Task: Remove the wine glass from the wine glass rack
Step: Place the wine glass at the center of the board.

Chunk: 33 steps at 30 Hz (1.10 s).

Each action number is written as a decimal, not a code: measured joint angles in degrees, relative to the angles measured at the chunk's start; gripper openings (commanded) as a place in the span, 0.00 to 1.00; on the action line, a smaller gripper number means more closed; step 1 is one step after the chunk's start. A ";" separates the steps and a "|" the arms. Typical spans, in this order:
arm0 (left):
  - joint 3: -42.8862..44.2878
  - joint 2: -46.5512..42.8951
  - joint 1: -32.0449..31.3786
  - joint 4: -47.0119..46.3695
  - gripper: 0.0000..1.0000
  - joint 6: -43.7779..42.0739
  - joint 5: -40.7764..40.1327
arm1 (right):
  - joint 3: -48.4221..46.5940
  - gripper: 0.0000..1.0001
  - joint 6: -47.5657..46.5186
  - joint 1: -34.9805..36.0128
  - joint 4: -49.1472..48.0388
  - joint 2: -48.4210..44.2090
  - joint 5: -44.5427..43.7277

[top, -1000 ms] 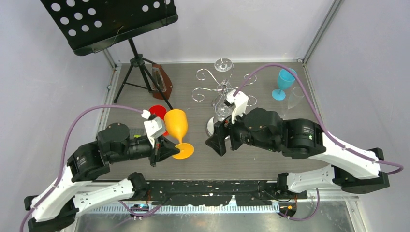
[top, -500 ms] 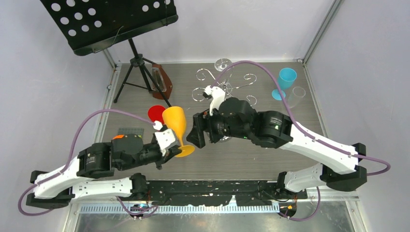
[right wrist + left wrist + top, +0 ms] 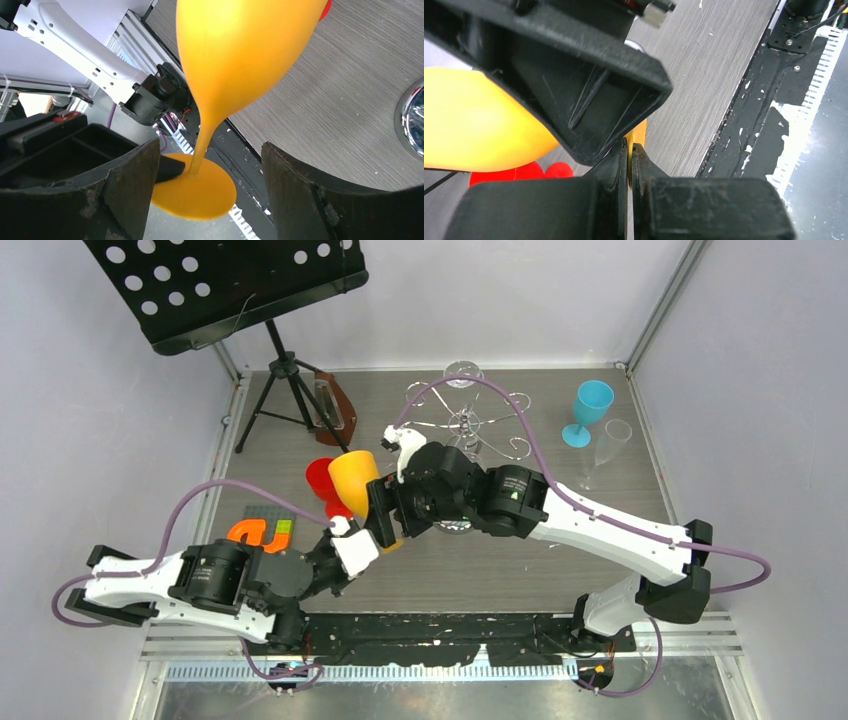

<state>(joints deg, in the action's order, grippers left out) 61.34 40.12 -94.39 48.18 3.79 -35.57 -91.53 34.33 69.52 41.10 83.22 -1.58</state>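
My left gripper (image 3: 629, 150) is shut on the rim of the round foot of an orange wine glass (image 3: 352, 480), holding it up above the table's near middle. The glass's bowl (image 3: 240, 50) fills the top of the right wrist view. My right gripper (image 3: 210, 170) is open, its fingers either side of the orange stem and foot and apart from both. In the top view the right gripper (image 3: 383, 512) hides the left fingertips. The chrome wine glass rack (image 3: 465, 422) stands at the back, with a clear wine glass (image 3: 462, 373) at its far side.
A red glass (image 3: 322, 480) stands just left of the orange one. A blue glass (image 3: 590, 405) and a clear glass (image 3: 610, 440) stand at the back right. A black music stand (image 3: 230, 285) and a brown holder (image 3: 335, 405) are at the back left. An orange and green block (image 3: 262, 533) lies near the left arm.
My right arm has swung left from the rack until its open jaws straddle the orange glass. The left gripper has turned but stayed nearly in place, still gripping the glass's foot.
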 measured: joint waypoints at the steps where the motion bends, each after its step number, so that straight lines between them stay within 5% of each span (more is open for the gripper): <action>1: 0.00 0.17 -0.98 0.00 0.00 0.02 -1.29 | 0.00 0.77 0.09 -0.07 -0.15 0.35 0.09; 10: 0.28 4.09 -7.48 -0.22 0.00 0.00 -9.18 | 0.00 0.57 0.39 -0.26 -0.83 3.06 0.90; 20: 0.37 5.14 -9.57 -0.31 0.00 0.11 -13.92 | 2.47 0.12 2.38 -0.37 -3.10 3.02 3.28; 27: 0.37 5.14 -9.70 -0.61 0.00 -0.02 -14.71 | 4.09 0.06 3.06 -0.39 -5.49 2.10 3.67; 29: 0.37 5.14 -9.81 -0.94 0.08 -0.07 -14.73 | 4.46 0.06 3.08 -0.37 -5.79 1.64 3.65; 33: 0.35 4.57 -9.81 -1.77 0.46 -0.74 -14.43 | 4.94 0.06 2.73 -0.37 -6.03 0.96 3.56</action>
<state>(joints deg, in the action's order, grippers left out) 61.69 44.69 -104.20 46.41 3.05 -50.00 -86.59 37.06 69.14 35.07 84.18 1.98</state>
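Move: Just ahead of the right hand's open fingers is the yellow glass stem, about 2 cm left, 2 cm below and level fore-and-aft; the left hand still pinches the glass's foot, with the stem some 4 cm forward, 4 cm left and 2 cm above it. From the right hand, the red glass stands roughly 12 cm ahead, 8 cm left and 20 cm below, and the rack about 14 cm ahead, 14 cm right and 12 cm below. Easing down and left about 3 cm, the right hand brings its wide-open fingers around the yellow stem and closes them just under the bowl, pinching it. The left hand holds the foot meanwhile, drifting about 1 cm to its right and tipping up slightly, and only at the very end, with the right grip settled, starts to open its fingers. ##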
